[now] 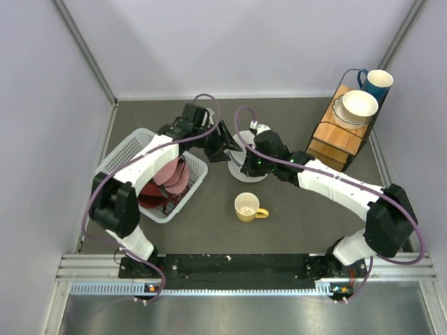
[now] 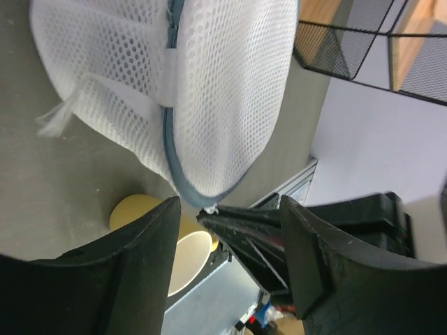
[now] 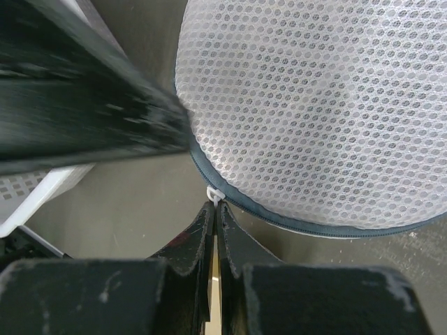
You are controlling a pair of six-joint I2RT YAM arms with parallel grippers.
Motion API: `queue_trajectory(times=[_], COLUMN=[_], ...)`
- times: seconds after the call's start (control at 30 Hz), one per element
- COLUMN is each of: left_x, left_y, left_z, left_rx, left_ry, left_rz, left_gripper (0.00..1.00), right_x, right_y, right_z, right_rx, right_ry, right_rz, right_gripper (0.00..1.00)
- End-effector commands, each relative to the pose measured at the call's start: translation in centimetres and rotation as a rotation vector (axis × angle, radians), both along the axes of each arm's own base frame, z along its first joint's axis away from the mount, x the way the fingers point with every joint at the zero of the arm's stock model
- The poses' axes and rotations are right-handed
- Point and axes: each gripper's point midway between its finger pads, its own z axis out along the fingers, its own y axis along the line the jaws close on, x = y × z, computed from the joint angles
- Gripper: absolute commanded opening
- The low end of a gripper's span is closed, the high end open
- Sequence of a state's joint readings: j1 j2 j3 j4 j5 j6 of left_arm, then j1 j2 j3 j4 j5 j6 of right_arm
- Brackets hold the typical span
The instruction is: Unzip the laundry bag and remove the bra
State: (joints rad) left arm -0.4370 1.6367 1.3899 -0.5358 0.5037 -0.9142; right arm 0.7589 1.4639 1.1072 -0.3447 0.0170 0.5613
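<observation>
The laundry bag [image 3: 321,105] is a round white mesh pod with a grey-blue zipper band, and it fills the top of both wrist views [image 2: 216,91]. In the top view it lies mid-table [image 1: 253,177], mostly covered by the two wrists. My right gripper [image 3: 215,206] is shut on the small white zipper pull [image 3: 215,195] at the bag's edge. My left gripper [image 2: 230,209] hangs open just beside that spot [image 1: 225,145], its fingers [image 2: 150,265] either side of the right gripper's tips and holding nothing. The bra is hidden.
A yellow mug [image 1: 248,206] stands just in front of the bag. A white lattice basket [image 1: 129,150] with pink and dark red items sits at the left. At the back right, a wire rack with a wooden box [image 1: 335,136] carries a white bowl [image 1: 359,105] and a blue mug [image 1: 378,82].
</observation>
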Motion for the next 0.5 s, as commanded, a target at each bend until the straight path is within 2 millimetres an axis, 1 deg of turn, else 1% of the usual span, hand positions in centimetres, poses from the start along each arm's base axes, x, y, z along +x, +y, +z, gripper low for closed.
queue_trajectory(times=[0.0, 0.03, 0.07, 0.1, 0.13, 0.2, 0.27, 0.3, 0.33, 0.37, 0.4, 0.43, 0.47], left_x=[1.0, 1.2, 1.3, 1.5, 1.7, 1.7, 2.1, 2.3, 2.4, 2.8, 3.3, 3.7, 4.6], left_y=[-2.3, -2.4, -2.4, -2.6, -2.5, -2.2, -1.9, -1.7, -1.5, -1.3, -0.6, 0.0, 0.2], left_z=[-1.3, -1.5, -1.6, -1.9, -2.0, -2.5, -2.3, -2.2, -2.1, -1.5, -1.6, -1.4, -0.6], left_rx=[-0.06, -0.062, -0.058, -0.05, -0.044, -0.015, 0.006, 0.01, 0.015, 0.01, 0.025, 0.042, 0.039], left_ry=[-0.012, -0.01, -0.011, -0.008, -0.014, -0.004, -0.027, -0.031, -0.042, -0.06, -0.052, -0.077, -0.089], left_rz=[0.001, 0.013, 0.014, 0.013, 0.014, 0.017, 0.023, 0.025, 0.017, 0.013, 0.023, 0.009, 0.006], left_gripper=[0.6, 0.58, 0.5, 0.48, 0.46, 0.37, 0.22, 0.0, 0.0, 0.0, 0.0, 0.0, 0.0], right_x=[0.2, 0.1, 0.0, -0.1, -0.3, -0.4, -0.4, -0.5, -0.5, -0.6, -0.6, -0.7, -0.6], right_y=[1.7, 1.5, 1.5, 1.3, 1.1, 0.6, -0.1, -0.5, -0.8, -1.3, -1.8, -2.2, -3.1], right_z=[2.0, 1.8, 1.7, 1.8, 1.6, 1.6, 1.6, 1.3, 1.6, 1.5, 1.1, 1.5, 1.2], right_rx=[0.066, 0.065, 0.066, 0.066, 0.061, 0.058, 0.04, 0.026, 0.026, 0.014, 0.0, 0.003, -0.006], right_ry=[-0.022, -0.019, -0.012, -0.018, -0.014, -0.024, -0.039, -0.038, -0.05, -0.05, -0.049, -0.057, -0.049], right_rz=[0.035, 0.035, 0.032, 0.029, 0.028, 0.016, -0.001, -0.005, -0.012, -0.017, -0.026, -0.032, -0.036], right_gripper=[0.0, 0.0, 0.0, 0.0, 0.0, 0.0, 0.0, 0.0, 0.0, 0.0, 0.0, 0.0, 0.0])
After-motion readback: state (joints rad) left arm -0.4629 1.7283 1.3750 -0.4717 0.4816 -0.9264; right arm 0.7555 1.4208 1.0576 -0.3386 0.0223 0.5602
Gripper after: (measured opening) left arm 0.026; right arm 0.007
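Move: Just beneath the left hand's open fingers, about 4 cm down and 2 cm to their right, lies the blue-grey zip near the laundry bag's close end. The white tab that the right fingers still hold is some 4 cm back, 5 cm right and 5 cm below; the yellow mug is roughly 18 cm back, 7 cm right and 17 cm lower. From the right hand the zip spot is about 4 cm ahead and 3 cm left, nearly level. Sinking about 4 cm and edging some 2 cm to the right, the left hand comes down onto the zip just beyond the bag's held end; its part-open fingers shut and pinch the zip with its mesh edge, then ease slightly forward and up. The right hand keeps its closed grip on the white tab, drifting about 1 cm to the right at the last. ##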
